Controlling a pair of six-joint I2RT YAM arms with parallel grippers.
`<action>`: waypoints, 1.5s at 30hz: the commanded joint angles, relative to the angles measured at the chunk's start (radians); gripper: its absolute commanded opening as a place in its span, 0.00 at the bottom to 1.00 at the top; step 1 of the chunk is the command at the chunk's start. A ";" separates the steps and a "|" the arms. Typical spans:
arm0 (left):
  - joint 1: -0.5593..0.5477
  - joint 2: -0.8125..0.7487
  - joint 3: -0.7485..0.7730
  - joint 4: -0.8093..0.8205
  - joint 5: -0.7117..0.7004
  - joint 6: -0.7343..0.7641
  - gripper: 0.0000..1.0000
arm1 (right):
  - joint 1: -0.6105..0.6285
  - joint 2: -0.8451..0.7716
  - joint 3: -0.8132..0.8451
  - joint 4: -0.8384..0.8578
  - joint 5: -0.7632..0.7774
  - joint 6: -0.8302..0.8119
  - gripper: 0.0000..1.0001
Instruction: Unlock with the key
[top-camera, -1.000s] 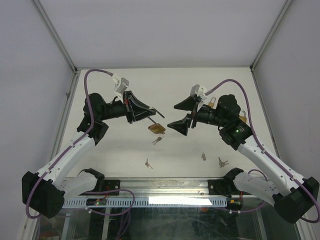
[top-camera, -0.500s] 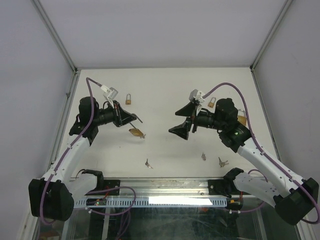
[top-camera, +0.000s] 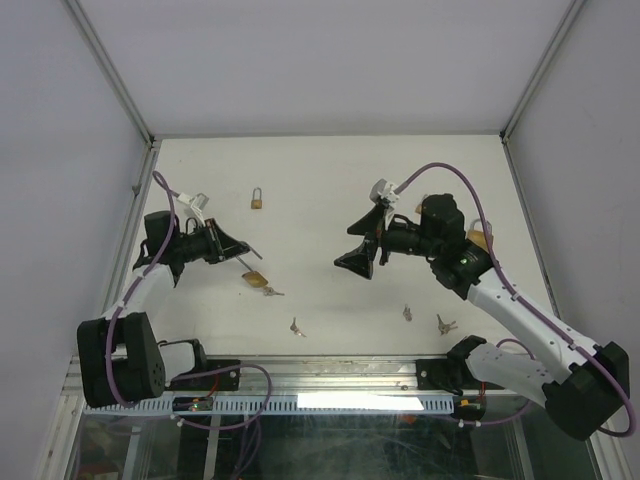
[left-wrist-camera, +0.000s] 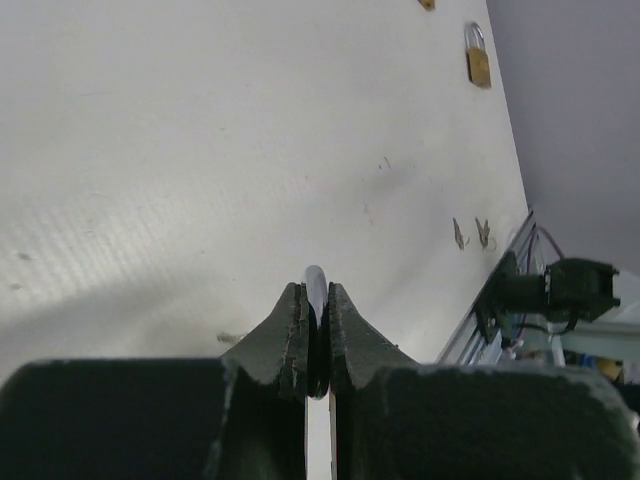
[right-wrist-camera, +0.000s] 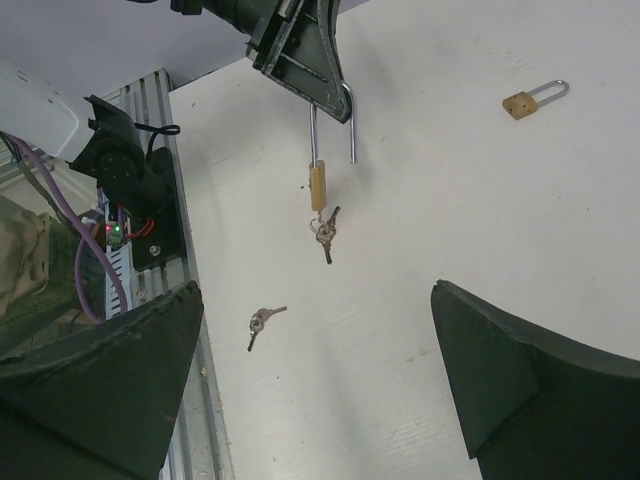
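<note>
My left gripper (top-camera: 240, 252) is shut on the steel shackle (right-wrist-camera: 334, 118) of a small brass padlock (top-camera: 254, 279), which hangs just above the table at the left. In the right wrist view the shackle's long leg enters the padlock body (right-wrist-camera: 318, 187), while the short leg ends free beside it. A key (right-wrist-camera: 326, 232) with a second key on its ring hangs from the body's underside. In the left wrist view the fingers (left-wrist-camera: 290, 325) pinch the shackle's bend (left-wrist-camera: 316, 285). My right gripper (top-camera: 358, 243) stands wide open and empty at mid table, facing the padlock from well to its right.
A second padlock (top-camera: 257, 200) lies at the back left of the table, and a third (top-camera: 480, 238) lies beside the right arm. Loose keys lie near the front edge (top-camera: 294, 326), (top-camera: 407, 313), (top-camera: 443, 323). The metal frame rail (top-camera: 330, 365) borders the table's near side.
My left arm has drawn back to the left, carrying the padlock and its keys away from the table's middle. The right gripper has shifted slightly and stayed open.
</note>
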 joint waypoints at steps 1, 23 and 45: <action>0.086 0.069 -0.007 0.247 0.045 -0.167 0.00 | 0.004 0.006 0.040 0.034 -0.027 0.007 0.99; 0.197 0.376 0.009 0.325 -0.414 0.030 0.82 | 0.003 0.158 0.141 0.005 0.001 -0.001 0.99; -0.028 -0.299 0.073 -0.151 -0.310 0.402 0.99 | 0.332 0.166 0.175 -0.333 0.682 0.248 0.75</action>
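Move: The bare patch of table where the open padlock's shackle end comes down lies about 7 cm ahead of the left fingers, 12 cm to their left and 10 cm below. The small padlock rests some 24 cm straight ahead of those fingers; the loose keys lie around 13 cm back and 15 cm to their right, both about 12 cm lower. From the right hand the patch is roughly 13 cm ahead, 42 cm left and 23 cm below. Carry the hanging padlock in the left gripper about 12 cm to the left and 9 cm down, a little forward, turning the hand some 25 degrees counter-clockwise. Open the fingers wide to let go of the shackle, then rise about 14 cm, drawing right and slightly back. Ease the empty right hand 5 cm forward and then 2 cm back, sinking about 4 cm, turning clockwise and closing slightly. ##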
